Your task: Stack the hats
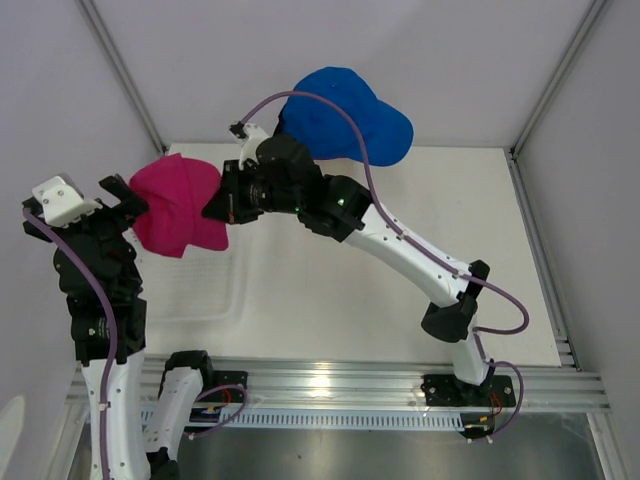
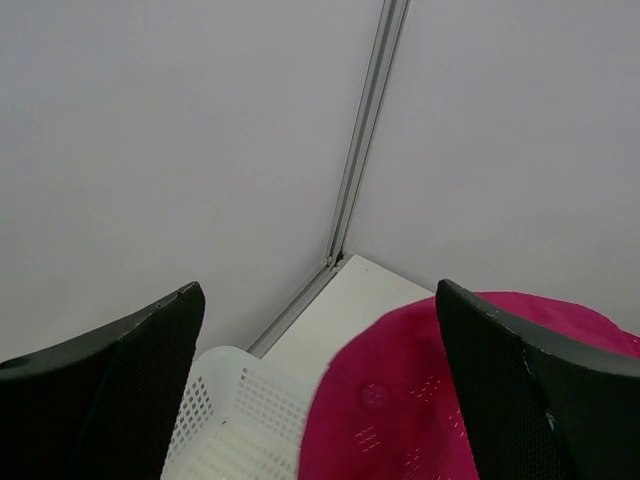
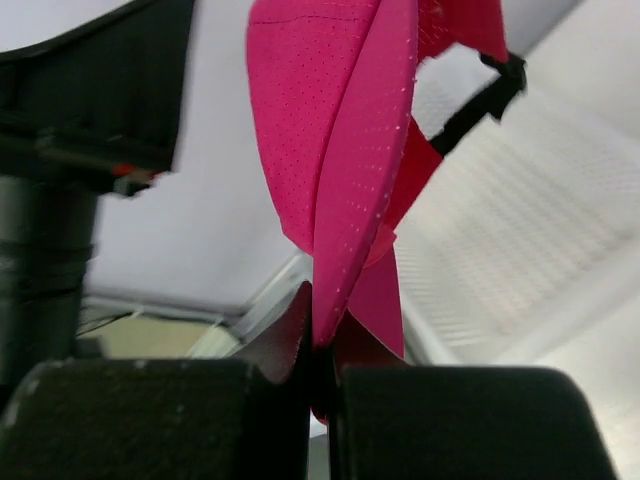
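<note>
A magenta pink hat [image 1: 178, 205] hangs in the air over the left side of the table. My right gripper [image 1: 216, 207] is shut on its right edge; in the right wrist view the pink fabric [image 3: 340, 180] is pinched between the closed jaws of that gripper [image 3: 322, 345]. At the hat's left side my left gripper [image 1: 127, 200] stands open, its jaws wide apart. Its wrist view has the hat's crown [image 2: 400, 400] low down, against the right finger [image 2: 530, 400]. A bright blue hat [image 1: 345, 112] sits raised at the back of the table, behind the right arm.
A white plastic basket [image 1: 200, 295] lies on the table under the pink hat, its perforated corner [image 2: 235, 420] seen between the left fingers. White walls with metal corner posts [image 2: 365, 130] close in the table on three sides. Whatever bears the blue hat is hidden.
</note>
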Controlling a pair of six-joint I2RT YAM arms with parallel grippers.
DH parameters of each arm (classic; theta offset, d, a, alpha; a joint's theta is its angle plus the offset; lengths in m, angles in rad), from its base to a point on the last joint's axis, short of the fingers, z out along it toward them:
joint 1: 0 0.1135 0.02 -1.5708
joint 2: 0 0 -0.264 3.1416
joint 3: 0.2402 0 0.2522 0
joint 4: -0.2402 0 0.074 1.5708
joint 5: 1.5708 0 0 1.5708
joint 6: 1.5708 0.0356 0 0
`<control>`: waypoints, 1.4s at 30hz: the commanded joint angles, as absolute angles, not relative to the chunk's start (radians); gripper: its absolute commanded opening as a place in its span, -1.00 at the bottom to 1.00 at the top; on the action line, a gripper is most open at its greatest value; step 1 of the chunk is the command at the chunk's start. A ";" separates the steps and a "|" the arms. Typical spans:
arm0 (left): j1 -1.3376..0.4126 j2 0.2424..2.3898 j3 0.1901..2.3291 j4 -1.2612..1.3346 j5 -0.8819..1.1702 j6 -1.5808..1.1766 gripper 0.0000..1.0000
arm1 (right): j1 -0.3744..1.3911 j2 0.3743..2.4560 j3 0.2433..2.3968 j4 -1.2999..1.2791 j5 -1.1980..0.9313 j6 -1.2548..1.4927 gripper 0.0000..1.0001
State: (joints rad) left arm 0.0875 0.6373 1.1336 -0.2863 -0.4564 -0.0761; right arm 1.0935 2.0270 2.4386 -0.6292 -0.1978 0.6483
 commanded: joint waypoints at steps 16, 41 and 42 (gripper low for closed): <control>0.092 0.621 1.063 -0.181 -0.423 -0.103 0.99 | 0.729 1.988 2.537 -0.494 -0.418 0.730 -1.00; 0.091 0.736 1.042 -0.163 -0.344 -0.181 0.99 | 0.453 1.947 2.522 -0.213 -0.581 1.038 -1.00; 0.092 0.739 1.042 -0.164 -0.342 -0.183 0.99 | 0.449 1.944 2.522 -0.212 -0.578 1.043 -1.00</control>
State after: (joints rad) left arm 0.0875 0.7345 1.0424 -0.1909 -0.3721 -0.1501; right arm 0.4572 1.9987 2.5172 -0.3134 -0.5400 0.9585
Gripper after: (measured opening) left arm 0.994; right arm 0.022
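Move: The right hand holds the pink hat. The blue hat on the mannequin head lies about 22 cm ahead of it, 22 cm to its right and roughly 4 cm below. The head's round stand base is on the table under the blue hat, about 40 cm below the hand. The white tray is some 7 cm ahead and 10 cm left, equally low. From the empty left hand the blue hat is about 19 cm ahead, 44 cm right and 7 cm lower. Keeping its pinch on the pink hat, the right hand carries it forward and right towards the blue hat. It climbs with a brief small draw back midway, then goes on forward-right and up, about 30 cm in all. The wrist turns some 15-20 degrees clockwise and its left side lifts some 25. The open left hand eases forward and down about 6 cm. ##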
